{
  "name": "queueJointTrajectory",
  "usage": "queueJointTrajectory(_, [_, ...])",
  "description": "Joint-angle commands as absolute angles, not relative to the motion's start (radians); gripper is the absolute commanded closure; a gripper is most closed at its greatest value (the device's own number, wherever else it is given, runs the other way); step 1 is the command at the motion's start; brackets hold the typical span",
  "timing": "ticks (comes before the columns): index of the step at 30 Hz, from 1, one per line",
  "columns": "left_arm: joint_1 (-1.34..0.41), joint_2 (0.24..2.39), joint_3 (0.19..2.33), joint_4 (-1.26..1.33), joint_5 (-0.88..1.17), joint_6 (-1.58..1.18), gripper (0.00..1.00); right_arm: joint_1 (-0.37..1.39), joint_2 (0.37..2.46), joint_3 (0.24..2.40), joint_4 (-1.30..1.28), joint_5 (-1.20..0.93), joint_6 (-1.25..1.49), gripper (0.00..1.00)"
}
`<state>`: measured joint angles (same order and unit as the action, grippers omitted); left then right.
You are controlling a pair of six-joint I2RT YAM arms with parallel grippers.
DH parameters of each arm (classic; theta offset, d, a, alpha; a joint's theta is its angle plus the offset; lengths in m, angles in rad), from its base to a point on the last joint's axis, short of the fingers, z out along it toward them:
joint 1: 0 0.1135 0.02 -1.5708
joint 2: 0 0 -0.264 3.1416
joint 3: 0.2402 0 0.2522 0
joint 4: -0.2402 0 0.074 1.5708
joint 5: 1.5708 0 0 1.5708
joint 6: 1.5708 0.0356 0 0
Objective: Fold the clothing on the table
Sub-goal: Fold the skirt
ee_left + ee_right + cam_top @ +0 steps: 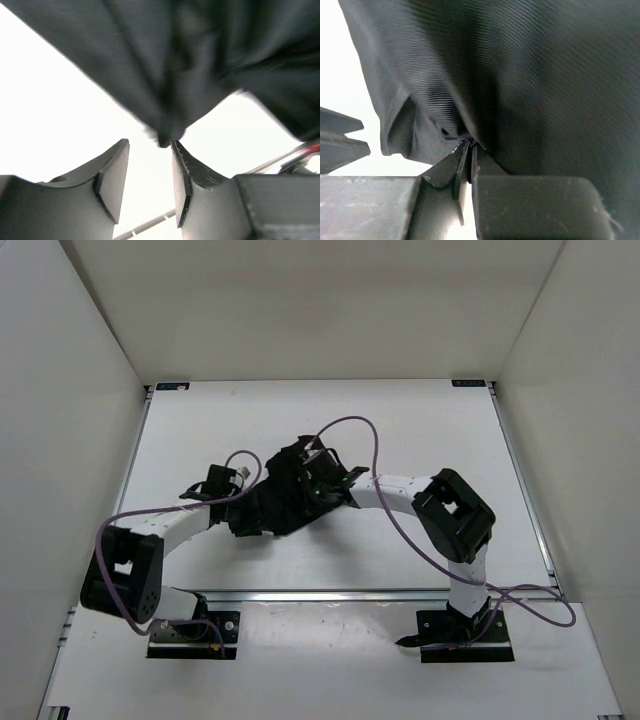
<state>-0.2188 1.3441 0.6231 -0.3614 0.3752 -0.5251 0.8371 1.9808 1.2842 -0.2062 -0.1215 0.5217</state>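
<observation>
The black clothing (pixel 285 498) lies bunched in a heap in the middle of the white table (pixel 420 430). My right gripper (pixel 314 483) reaches into the heap from the right. In the right wrist view it (pixel 468 146) is shut on a pinched fold of the clothing (pixel 520 75), which hangs over the fingers. My left gripper (pixel 234 502) sits at the heap's left edge. In the left wrist view it (pixel 150 145) is open, with bare table between the fingers. A corner of the clothing (pixel 167 135) hangs just past the right fingertip.
White walls enclose the table on three sides. A metal rail (pixel 350 593) runs along the near edge in front of the arm bases. Purple cables (pixel 350 422) loop over both arms, one arching above the clothing.
</observation>
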Motion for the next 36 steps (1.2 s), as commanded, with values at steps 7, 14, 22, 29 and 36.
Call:
queueJointTrajectory(7, [-0.379,1.56,0.701,-0.216,0.359,-0.589,0.57,0.759,1.827,1.078,-0.238,0.052,0.646,1.0])
queueJointTrajectory(14, [-0.399,1.603,0.736,-0.114,0.359,-0.675,0.53,0.765,1.842,1.112,-0.262,0.052,0.588,1.0])
queueJointTrajectory(22, [-0.422,1.744,0.796,-0.106,0.35,-0.66,0.85,0.782,1.781,1.14,-0.262,0.035,0.525,1.0])
queueJointTrajectory(29, [-0.417,1.749,0.767,-0.081,0.359,-0.664,1.0,0.821,1.713,1.249,-0.311,-0.012,0.402,1.0])
queueJointTrajectory(36, [-0.411,1.73,0.745,-0.078,0.36,-0.667,1.0,0.836,1.724,1.186,-0.173,-0.145,0.434,1.0])
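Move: The rumpled skirt's middle lies about 9 cm to the left gripper's right, 6 cm ahead and some 3 cm below; its left end is already at those half-open fingers. The right gripper, shut on the skirt, is about 16 cm to the left gripper's right and 4 cm ahead, about level in height. From the right gripper, the skirt's middle is roughly 6 cm left, 2 cm ahead and 2 cm below. Drop the left gripper about 2 cm with a small dip back, then sweep it some 9 cm right and 5 cm forward towards the right gripper, shut it on the skirt's near-edge folds and hold there. Keep the right fingers pinched on their fold: drag it about 6.5 cm right, turning clockwise, pause low, then raise it about 7 cm, easing back left. ##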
